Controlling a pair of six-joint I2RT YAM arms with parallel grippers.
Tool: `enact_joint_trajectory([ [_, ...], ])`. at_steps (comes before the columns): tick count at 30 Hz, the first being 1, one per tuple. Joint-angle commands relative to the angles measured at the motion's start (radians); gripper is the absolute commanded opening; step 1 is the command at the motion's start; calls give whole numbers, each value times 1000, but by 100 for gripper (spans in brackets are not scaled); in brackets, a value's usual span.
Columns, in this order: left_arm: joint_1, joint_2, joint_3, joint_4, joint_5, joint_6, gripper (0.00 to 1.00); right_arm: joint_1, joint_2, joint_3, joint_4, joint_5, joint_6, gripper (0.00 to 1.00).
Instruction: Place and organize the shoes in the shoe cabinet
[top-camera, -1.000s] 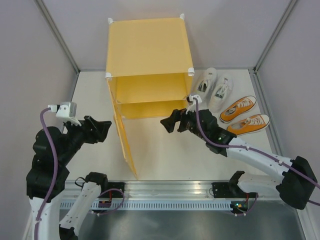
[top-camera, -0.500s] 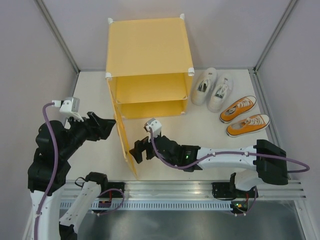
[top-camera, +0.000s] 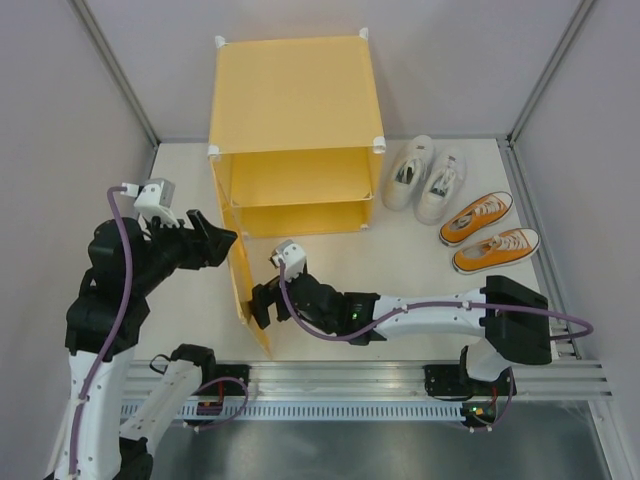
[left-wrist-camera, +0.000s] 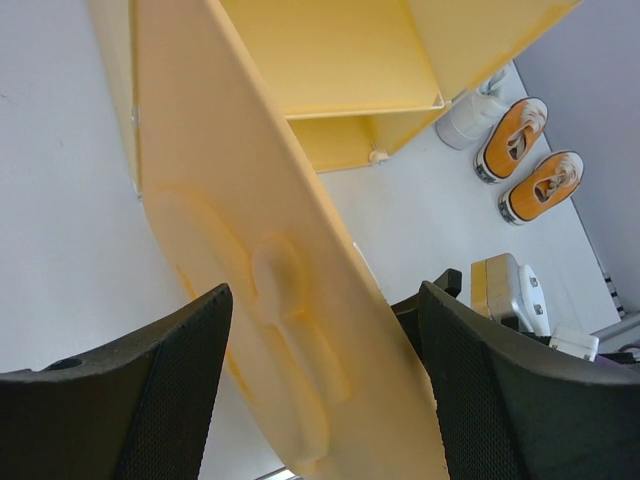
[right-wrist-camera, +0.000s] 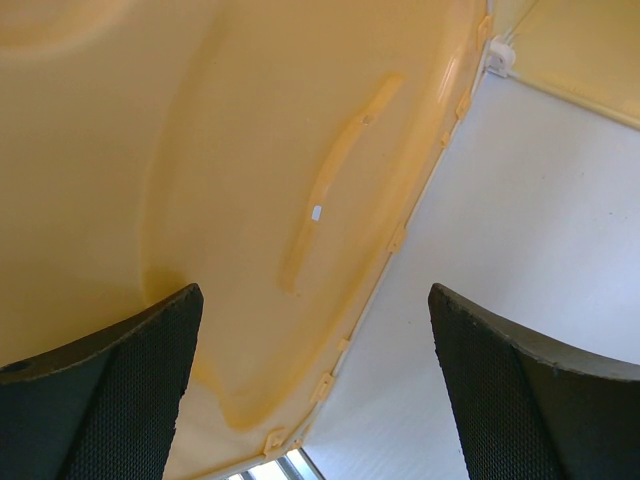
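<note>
The yellow-orange shoe cabinet (top-camera: 295, 100) stands at the back with its door (top-camera: 248, 285) swung open toward me. The white pair (top-camera: 425, 175) and the orange pair (top-camera: 478, 217) lie on the table right of it. My left gripper (top-camera: 215, 245) is open at the door's outer face. In the left wrist view the door (left-wrist-camera: 270, 280) stands between the open fingers (left-wrist-camera: 130, 400). My right gripper (top-camera: 262, 305) is open and empty at the door's inner face (right-wrist-camera: 250, 180). Both grippers hold nothing.
The inner shelf (top-camera: 300, 205) splits the cabinet into two bare compartments. The left wrist view shows the orange shoes (left-wrist-camera: 530, 160) and a white shoe (left-wrist-camera: 470, 115) beyond the cabinet. Grey walls close in both sides. A metal rail (top-camera: 340, 385) runs along the near edge.
My right arm has swung left from beside the white shoes to the door's inner face. My left gripper has moved closer to the door's outer face.
</note>
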Motion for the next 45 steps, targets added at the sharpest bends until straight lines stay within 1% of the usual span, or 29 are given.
enact_joint_trajectory([
  [1,0,18,25,-1,13,50,78,28,25,63,64,-21,-3,98],
  [5,0,35,6,-1,16,79,73,28,8,66,25,16,-7,98],
  [6,0,35,2,-3,11,84,72,28,-24,61,14,25,-7,98],
  [8,0,29,-9,-1,11,92,65,28,-66,28,-15,70,-9,98],
  [14,-11,-17,-69,48,18,115,56,-11,-317,-129,-109,152,31,98],
  [15,-11,-23,-81,57,22,118,54,-18,-393,-150,-153,169,40,98],
  [17,-13,-34,-109,79,27,125,54,-44,-475,-206,-240,241,81,98],
  [18,-14,-44,-124,97,39,128,54,-76,-554,-233,-274,293,124,98],
  [19,-16,-49,-132,106,48,130,54,-101,-596,-244,-363,313,141,98],
  [20,-19,-54,-142,126,54,131,54,-166,-672,-264,-394,335,158,98],
  [22,-20,-69,-153,141,73,130,54,-253,-762,-269,-483,337,172,98],
  [23,-20,-72,-158,148,76,130,53,-346,-782,-264,-509,337,169,98],
  [25,-20,-83,-165,169,83,128,53,-441,-800,-238,-569,311,136,98],
  [26,-20,-86,-176,172,84,125,53,-522,-794,-229,-580,295,126,98],
  [27,-20,-87,-181,180,84,124,53,-567,-782,-218,-593,276,117,98],
  [28,-20,-87,-185,181,80,124,53,-607,-740,-212,-589,205,97,98],
  [29,-20,-89,-188,181,79,121,53,-692,-712,-200,-581,159,93,98],
  [30,-20,-89,-190,183,77,119,53,-743,-678,-195,-565,107,91,98],
  [31,-20,-87,-190,185,77,121,53,-789,-608,-184,-545,-10,91,98],
  [32,-20,-86,-190,183,77,121,53,-881,-571,-178,-528,-59,86,97],
  [34,-20,-86,-188,185,77,122,53,-949,-465,-146,-483,-154,85,95],
  [35,-22,-87,-190,185,77,122,53,-994,-434,-131,-471,-169,79,94],
  [36,-22,-86,-190,183,76,124,53,-1011,-404,-111,-454,-177,73,92],
  [37,-23,-89,-194,185,73,124,54,-1023,-349,-73,-445,-186,63,86],
  [39,-25,-94,-199,185,68,122,54,-1040,-295,-27,-431,-197,44,83],
  [42,-36,-97,-202,186,61,122,55,-1058,-181,87,-443,-222,33,72],
  [43,-43,-98,-201,185,53,124,55,-1061,-128,140,-448,-226,31,61],
  [44,-48,-100,-201,183,47,125,56,-1063,-101,170,-455,-222,33,54],
  [45,-52,-106,-201,185,42,128,56,-1066,-77,194,-475,-216,36,52],
])
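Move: The left white shoe lies some 37 cm ahead of the right hand, 38 cm to its right and 12 cm below. The right white shoe is about 34 cm ahead and 48 cm right, and the upper orange shoe 26 cm ahead and 55 cm right. The cabinet door's middle is only 5 cm ahead and 2 cm left. The left hand straddles the door's top edge, its middle about 1 cm ahead and 18 cm below; the left white shoe is 33 cm ahead of that hand and 40 cm right. Rightwards and up first, the right hand leaves the door's inner face, then swings forward and down past the cabinet front to just behind the left white shoe's heel, about 35 cm right and 25 cm forward in all. It turns some 50 degrees clockwise, tips down, and its fingers part-close on nothing. The left hand stays astride the door edge, narrowing its fingers and tilting up slightly. ##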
